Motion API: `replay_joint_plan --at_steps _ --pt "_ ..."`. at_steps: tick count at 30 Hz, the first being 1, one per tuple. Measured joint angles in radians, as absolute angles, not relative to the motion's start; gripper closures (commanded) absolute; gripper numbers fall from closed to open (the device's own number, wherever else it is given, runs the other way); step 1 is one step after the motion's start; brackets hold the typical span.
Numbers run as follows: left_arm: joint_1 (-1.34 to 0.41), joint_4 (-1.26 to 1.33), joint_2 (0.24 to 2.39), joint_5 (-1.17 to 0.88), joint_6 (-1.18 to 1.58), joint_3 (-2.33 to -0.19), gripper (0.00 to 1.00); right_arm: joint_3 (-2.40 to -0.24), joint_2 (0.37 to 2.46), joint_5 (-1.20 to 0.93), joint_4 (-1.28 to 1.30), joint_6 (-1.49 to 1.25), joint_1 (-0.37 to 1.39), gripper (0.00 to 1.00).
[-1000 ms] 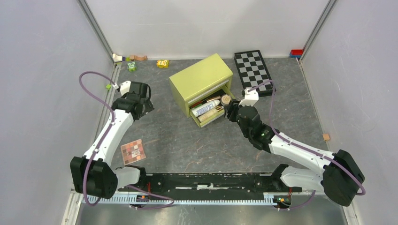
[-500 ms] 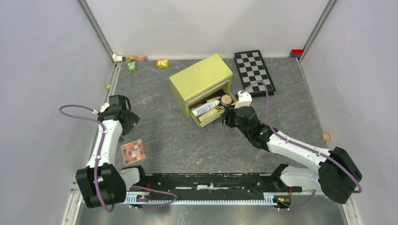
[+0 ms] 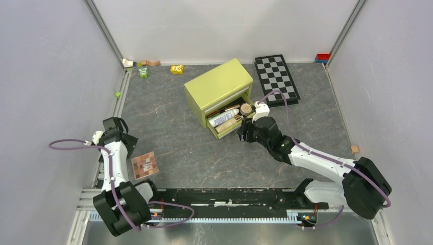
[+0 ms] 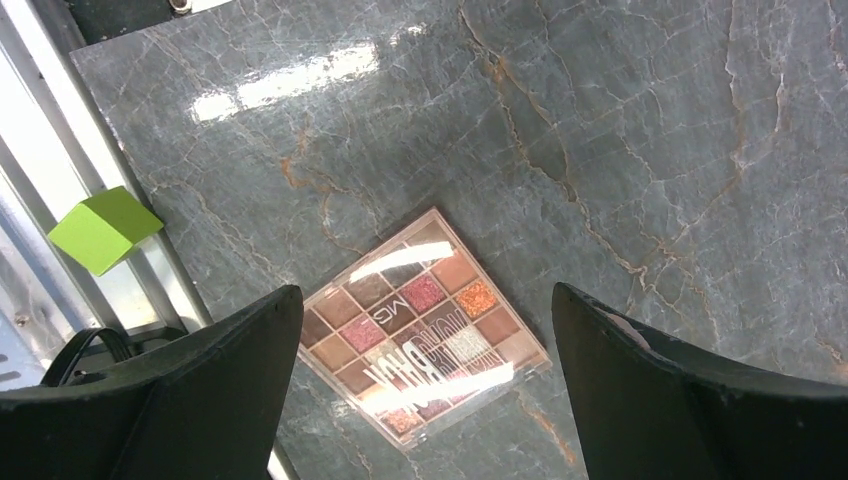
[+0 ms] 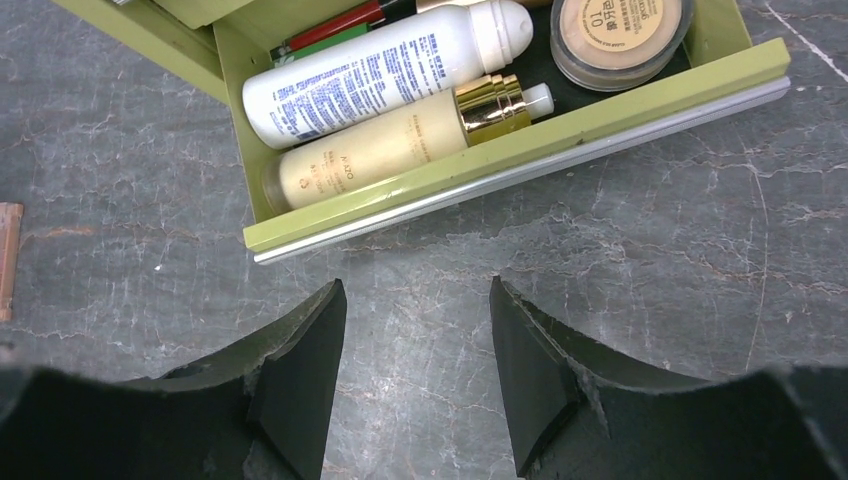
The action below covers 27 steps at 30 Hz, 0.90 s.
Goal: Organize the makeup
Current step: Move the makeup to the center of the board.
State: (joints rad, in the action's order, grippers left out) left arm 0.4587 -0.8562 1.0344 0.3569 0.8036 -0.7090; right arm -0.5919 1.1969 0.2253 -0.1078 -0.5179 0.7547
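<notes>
A square pink-brown eyeshadow palette (image 3: 145, 165) (image 4: 425, 325) lies flat on the grey table at the near left. My left gripper (image 3: 120, 140) (image 4: 425, 300) hovers above it, wide open and empty. The green cabinet (image 3: 218, 84) has its bottom drawer (image 3: 236, 128) (image 5: 520, 150) pulled out. In the drawer lie a white tube (image 5: 385, 65), a beige gold-capped bottle (image 5: 400, 150), a round peach compact (image 5: 618, 30) and a red stick (image 5: 335, 30). My right gripper (image 3: 245, 131) (image 5: 416, 290) is open and empty just in front of the drawer's front edge.
A checkerboard (image 3: 276, 76) lies at the back right. Small toy blocks (image 3: 177, 69) sit along the back wall. A green cube (image 4: 103, 228) rests on the left rail. A tan block (image 3: 354, 149) lies near the right wall.
My left arm has swung back and toward the near left, ending over the palette. My right gripper has moved down and slightly back from the drawer front. Both stay open.
</notes>
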Motion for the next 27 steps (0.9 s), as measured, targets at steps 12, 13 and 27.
replay_joint_plan --at_steps 12,13,27 --pt "0.472 -0.709 1.078 0.321 0.804 -0.587 0.0 -0.592 1.232 0.157 -0.111 -0.516 0.743 0.38" --pt "0.473 -0.699 1.078 0.312 0.805 -0.577 0.0 -0.592 1.234 0.154 -0.112 -0.516 0.742 0.38" --pt "0.479 -0.577 1.066 0.249 0.812 -0.522 0.0 -0.591 1.245 0.105 -0.118 -0.518 0.728 0.38"
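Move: The makeup palette lies flat about 5 cm to the left hand's right and 3 cm back, some 8 cm below it. A small green block sits on the near rail, roughly 13 cm back and 6 cm left of that hand at about the palette's height. The cabinet's open drawer is far off, around 37 cm right and 15 cm ahead of it. From the right hand the palette is about 37 cm left, 12 cm back and 12 cm below. Lower the wide-open left gripper about 5 cm towards table level just to the left of the makeup palette and slightly beyond its middle, then ease it some 2 cm forward, swinging the fingertips a few degrees outward. Keep the fingers spread and don't grip yet. Let the right hand settle a further 1.5 cm lower in front of the drawer, drifting slightly left. ##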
